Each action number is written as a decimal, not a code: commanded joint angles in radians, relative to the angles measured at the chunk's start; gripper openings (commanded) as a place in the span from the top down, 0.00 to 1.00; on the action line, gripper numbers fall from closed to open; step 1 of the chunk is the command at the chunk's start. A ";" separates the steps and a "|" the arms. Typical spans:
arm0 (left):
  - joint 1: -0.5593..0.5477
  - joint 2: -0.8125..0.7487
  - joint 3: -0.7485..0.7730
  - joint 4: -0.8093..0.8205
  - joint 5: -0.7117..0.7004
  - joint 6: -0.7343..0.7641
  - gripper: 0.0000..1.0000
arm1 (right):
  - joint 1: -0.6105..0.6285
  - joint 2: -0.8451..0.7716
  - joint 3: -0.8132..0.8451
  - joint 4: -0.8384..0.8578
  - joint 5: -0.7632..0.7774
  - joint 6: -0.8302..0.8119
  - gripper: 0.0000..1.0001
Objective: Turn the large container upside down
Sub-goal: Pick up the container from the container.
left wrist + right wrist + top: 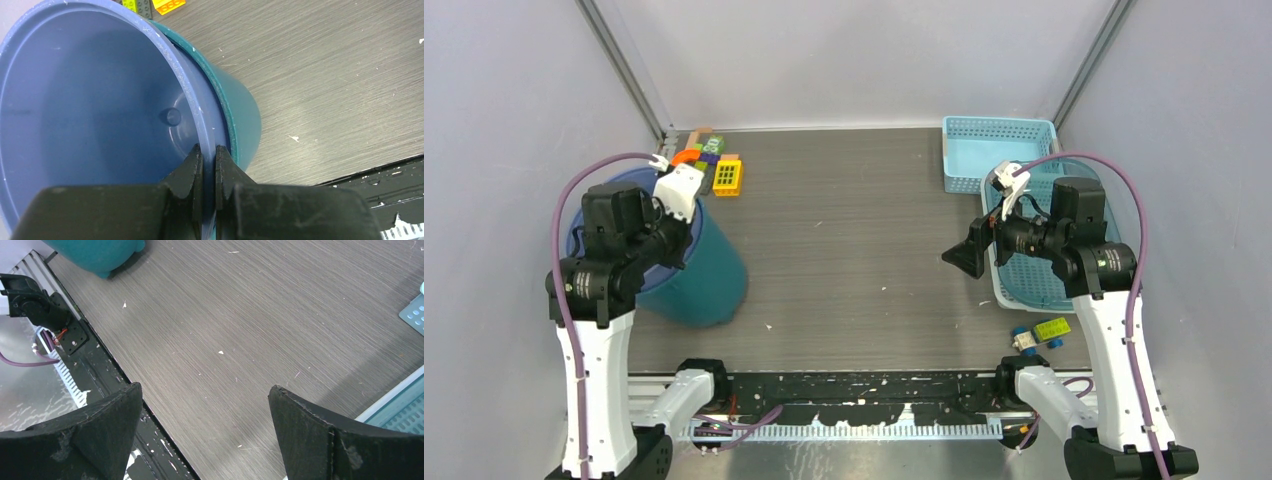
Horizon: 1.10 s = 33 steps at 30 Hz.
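Note:
The large container (pixel 712 272) is two nested buckets, blue inside and teal outside, at the left of the table. It is tilted, its mouth toward the left arm and its base toward the table's middle. My left gripper (pixel 209 152) is shut on the blue bucket's rim (pixel 197 107), one finger inside and one outside; from above, the left gripper (pixel 682 245) sits at the rim's right side. The inside of the blue bucket (pixel 100 100) holds nothing. My right gripper (pixel 965 258) hangs open over bare table, right of centre, nothing between its fingers (pixel 110 415). The container's base (pixel 95 252) shows far off.
Two light blue baskets stand at the right, one at the back (pixel 999 150) and one under the right arm (pixel 1034 285). Toy bricks (pixel 727 177) lie at the back left. A small toy with a green brick (pixel 1046 331) lies near the right base. A black rail (pixel 864 385) marks the near edge.

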 commanded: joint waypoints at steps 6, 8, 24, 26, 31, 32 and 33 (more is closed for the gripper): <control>0.000 -0.022 0.110 0.158 -0.047 0.093 1.00 | 0.005 -0.017 0.001 0.039 0.004 0.005 0.00; 0.000 -0.020 0.122 0.159 -0.045 0.100 1.00 | 0.006 -0.017 0.001 0.040 0.005 0.006 0.00; -0.001 0.002 0.243 0.144 -0.026 0.161 1.00 | 0.006 -0.018 0.002 0.042 0.007 0.008 0.00; 0.000 0.010 0.274 0.141 -0.022 0.164 1.00 | 0.005 -0.017 0.002 0.042 0.004 0.009 0.00; -0.001 0.035 0.351 0.134 0.002 0.174 1.00 | 0.005 -0.019 0.003 0.041 0.006 0.009 0.00; 0.000 0.039 0.364 0.133 0.011 0.175 1.00 | 0.005 -0.018 0.004 0.040 0.006 0.008 0.00; 0.000 0.042 0.379 0.131 0.025 0.177 1.00 | 0.006 -0.018 0.004 0.040 0.006 0.008 0.00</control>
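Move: The left hand already pinches the near-right rim of the large blue container, whose middle lies about 9 cm left, 5 cm ahead and 11 cm below. The teal container around it has its middle about 6 cm left, 5 cm ahead and 20 cm below. The yellow block lies some 30 cm ahead, 2 cm left and 30 cm below. From the right hand, the blue container is about 52 cm left, 4 cm ahead and 8 cm below. Keeping its rim pinch, the left hand raises the blue container about 8 cm, fingertips tipping up some 15 degrees. ##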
